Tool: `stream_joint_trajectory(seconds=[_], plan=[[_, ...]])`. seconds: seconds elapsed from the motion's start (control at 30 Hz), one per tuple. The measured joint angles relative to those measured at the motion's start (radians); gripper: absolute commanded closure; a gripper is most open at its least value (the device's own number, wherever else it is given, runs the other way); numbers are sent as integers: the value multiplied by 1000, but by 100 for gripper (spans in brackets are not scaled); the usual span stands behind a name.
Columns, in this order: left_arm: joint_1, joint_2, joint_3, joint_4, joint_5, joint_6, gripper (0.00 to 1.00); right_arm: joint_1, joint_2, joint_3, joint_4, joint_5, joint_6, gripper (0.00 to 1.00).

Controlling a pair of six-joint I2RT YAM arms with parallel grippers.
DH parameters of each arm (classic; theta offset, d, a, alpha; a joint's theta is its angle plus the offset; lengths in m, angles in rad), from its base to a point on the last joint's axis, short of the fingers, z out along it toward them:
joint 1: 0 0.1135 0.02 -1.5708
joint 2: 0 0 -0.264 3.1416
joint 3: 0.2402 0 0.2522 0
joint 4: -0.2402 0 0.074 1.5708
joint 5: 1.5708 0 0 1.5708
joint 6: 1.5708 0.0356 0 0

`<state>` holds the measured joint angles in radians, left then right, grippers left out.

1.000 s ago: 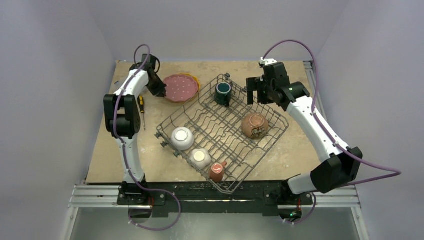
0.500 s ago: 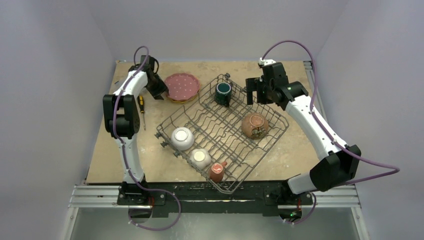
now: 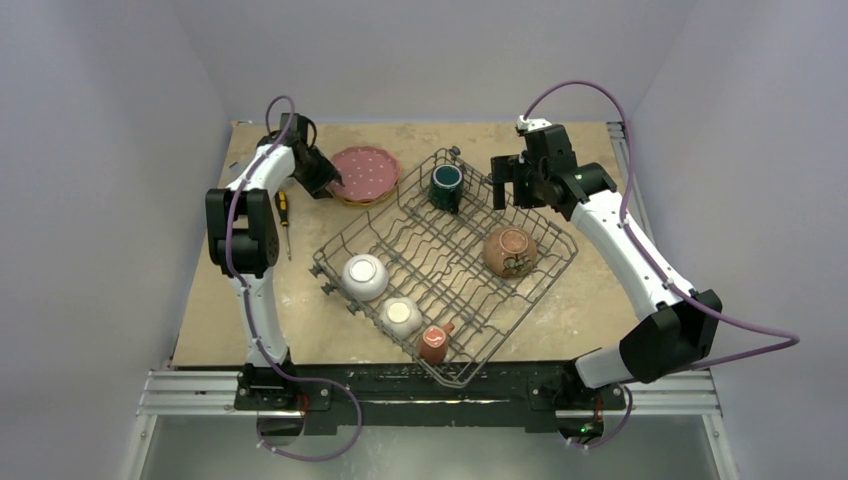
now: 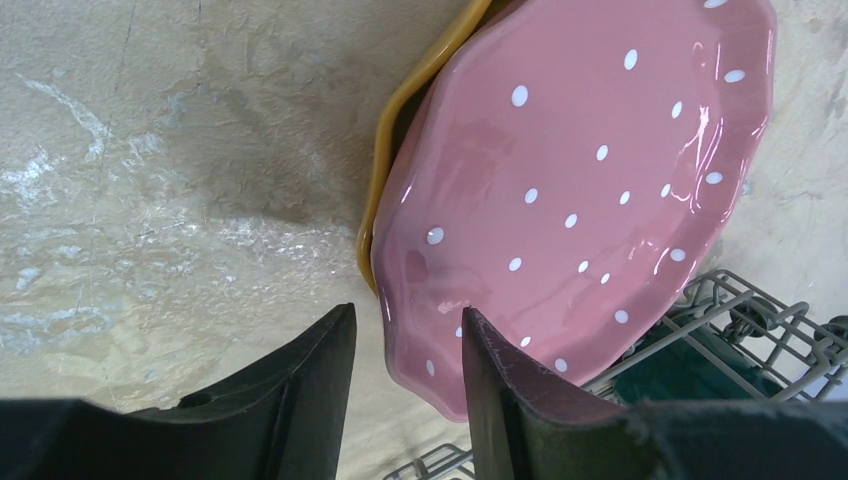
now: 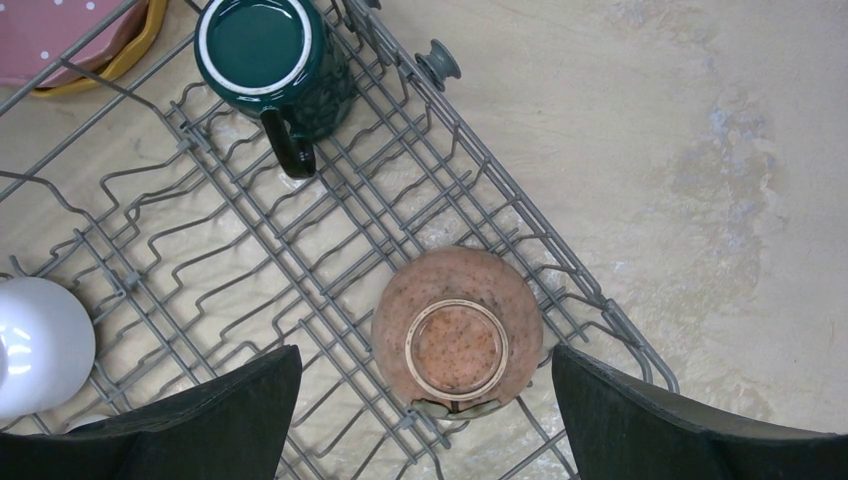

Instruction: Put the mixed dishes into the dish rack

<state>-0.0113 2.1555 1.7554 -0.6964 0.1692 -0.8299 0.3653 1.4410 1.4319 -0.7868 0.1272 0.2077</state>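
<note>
The pink white-dotted plate (image 3: 365, 172) lies on the yellow plate (image 3: 346, 198) on the table, just left of the dish rack (image 3: 455, 262). My left gripper (image 3: 324, 181) is open at the plates' left edge. In the left wrist view the pink plate's (image 4: 580, 180) rim sits between the parted fingers of the left gripper (image 4: 407, 315). My right gripper (image 5: 425, 350) hangs wide open above the upturned brown bowl (image 5: 457, 330). The rack also holds the dark teal mug (image 3: 446, 186), white bowl (image 3: 364, 276), small floral bowl (image 3: 401, 316) and red-and-white mug (image 3: 434, 343).
A screwdriver (image 3: 283, 214) lies on the table right of the left arm. The rack sits diagonally across the middle of the table, its back-left side beside the plates. Purple cables loop over both arms. Walls close in on three sides.
My left gripper has gone from shut to open at the pink plate's rim. The plate has shifted slightly. The right arm has barely moved.
</note>
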Motion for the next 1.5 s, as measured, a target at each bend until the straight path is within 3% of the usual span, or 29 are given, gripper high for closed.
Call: stream_joint_trajectory(seconds=[0.43,0.8,0.97,1.03,1.23,1.5], plan=[[1,0,-31,1,1,-50,58,0,0,0,2,-14,0,5],[1,7,-43,37,6,-72,71,0,0,-5,3,-14,0,5],[3,7,-64,67,20,-85,70,0,0,-8,3,-14,0,5],[5,7,-68,74,27,-94,73,0,0,-9,3,-14,0,5],[11,6,-72,79,41,-102,100,0,0,-9,3,-15,0,5],[18,-2,-84,98,65,-106,100,0,0,-9,3,-15,0,5]])
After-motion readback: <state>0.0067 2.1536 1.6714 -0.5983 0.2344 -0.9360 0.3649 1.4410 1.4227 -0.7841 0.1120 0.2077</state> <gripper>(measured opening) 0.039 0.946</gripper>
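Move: The pink plate, stacked on the yellow plate, has its middle about 7 cm to the right of the left hand, 5 cm ahead and 2 cm below it; its near-left rim lies at the fingertips. The screwdriver is some 15 cm left and 8 cm back of that hand; the green mug stands about 30 cm right and 3 cm back. From the right hand the pink plate is roughly 33 cm left, 18 cm ahead, 19 cm lower. The pink plate's near-left rim is what the left hand sinks onto, going down about 1.5 cm with a 1 cm dip back that it then makes good. The half-open fingers straddle the rim and close almost shut, pinching it just inside the yellow plate's edge, while the wrist rolls slightly left side down and turns some 5 degrees counter-clockwise. ##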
